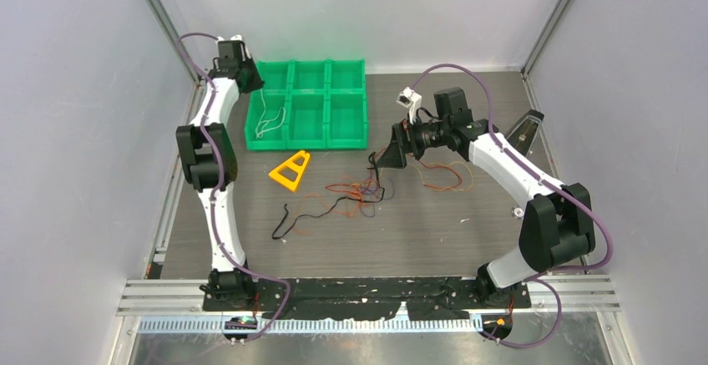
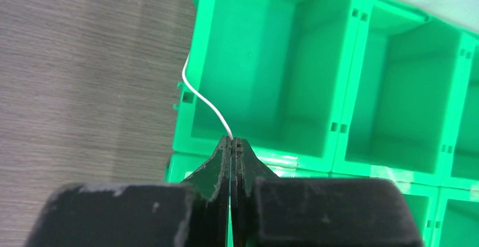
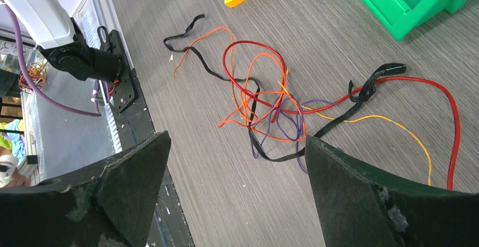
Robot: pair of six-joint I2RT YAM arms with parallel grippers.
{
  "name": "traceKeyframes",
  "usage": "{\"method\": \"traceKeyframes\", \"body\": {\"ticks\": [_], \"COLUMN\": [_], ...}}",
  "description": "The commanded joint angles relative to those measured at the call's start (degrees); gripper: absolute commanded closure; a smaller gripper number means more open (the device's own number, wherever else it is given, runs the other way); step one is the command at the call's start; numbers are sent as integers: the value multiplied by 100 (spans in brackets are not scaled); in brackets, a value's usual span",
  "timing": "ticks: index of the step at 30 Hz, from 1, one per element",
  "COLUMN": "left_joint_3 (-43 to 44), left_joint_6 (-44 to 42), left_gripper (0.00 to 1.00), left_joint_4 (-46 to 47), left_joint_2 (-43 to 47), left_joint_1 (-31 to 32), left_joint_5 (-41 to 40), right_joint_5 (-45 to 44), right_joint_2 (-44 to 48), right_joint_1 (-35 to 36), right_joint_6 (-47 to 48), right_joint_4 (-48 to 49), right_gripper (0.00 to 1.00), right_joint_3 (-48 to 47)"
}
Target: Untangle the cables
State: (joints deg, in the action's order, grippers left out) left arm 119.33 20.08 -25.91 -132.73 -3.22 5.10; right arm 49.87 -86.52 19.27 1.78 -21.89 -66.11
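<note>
A tangle of cables (image 1: 359,194) in orange, red, purple and black lies mid-table, seen close in the right wrist view as a knot (image 3: 265,111). One black cable (image 1: 305,215) trails left from it, and an orange loop (image 1: 447,177) lies to its right. My right gripper (image 1: 388,154) hovers just above and right of the tangle, its jaws wide open (image 3: 237,162) with nothing between them. My left gripper (image 1: 244,77) is at the bin's back left corner, shut (image 2: 233,141) on a thin white cable (image 2: 203,100) that hangs into the left compartments (image 1: 269,121).
A green six-compartment bin (image 1: 346,142) stands at the back centre, its walls (image 2: 344,89) filling the left wrist view. A yellow triangular piece (image 1: 290,170) lies in front of its left corner. The black base rail (image 1: 367,294) runs along the near edge.
</note>
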Motion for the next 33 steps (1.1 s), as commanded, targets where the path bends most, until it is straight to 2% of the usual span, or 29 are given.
{"method": "traceKeyframes", "body": {"ticks": [1,8,12,18,33], "left_joint_3": [-279,-2141,-2611,-2861,-2519], "left_joint_6": [13,-812,-1232,-1259,-77], "left_gripper": [100,100,100,100,100], "left_joint_4": [703,1642,1374,830,14], "left_joint_2": [485,1919,2272,2207,1537], "left_joint_1": [17,125,130,117,-284], "left_joint_5": [260,735,1057,1383,1381], "right_joint_5": [1,73,102,104,99], "right_joint_2": [4,77,135,162,64], "right_joint_1": [-25,-28,-28,-28,-41], "right_joint_6": [79,50,55,75,147], "right_joint_4": [18,18,19,23,-17], "right_gripper": [5,5,5,5,5], "right_joint_3": [-245,-209,-147,-106,-134]}}
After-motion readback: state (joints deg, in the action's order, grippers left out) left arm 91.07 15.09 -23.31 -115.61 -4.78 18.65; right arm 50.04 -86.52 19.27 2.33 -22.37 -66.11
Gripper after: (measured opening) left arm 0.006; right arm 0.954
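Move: The left hand, already shut on the white cable near its end, is over the far-left compartment, whose middle is about 4 cm ahead, 2 cm right. The near-left compartment with the cable's loops lies some 9 cm back, 4 cm right and 8 cm below; its right-hand neighbour 9 cm back, 14 cm right; the yellow triangle 24 cm back, 11 cm right. From the right hand, the near-left compartment is roughly 20 cm ahead, 38 cm left. Keeping its pinch, the left hand draws the white cable back about 10 cm, rising 5 cm, then lowering 7. ##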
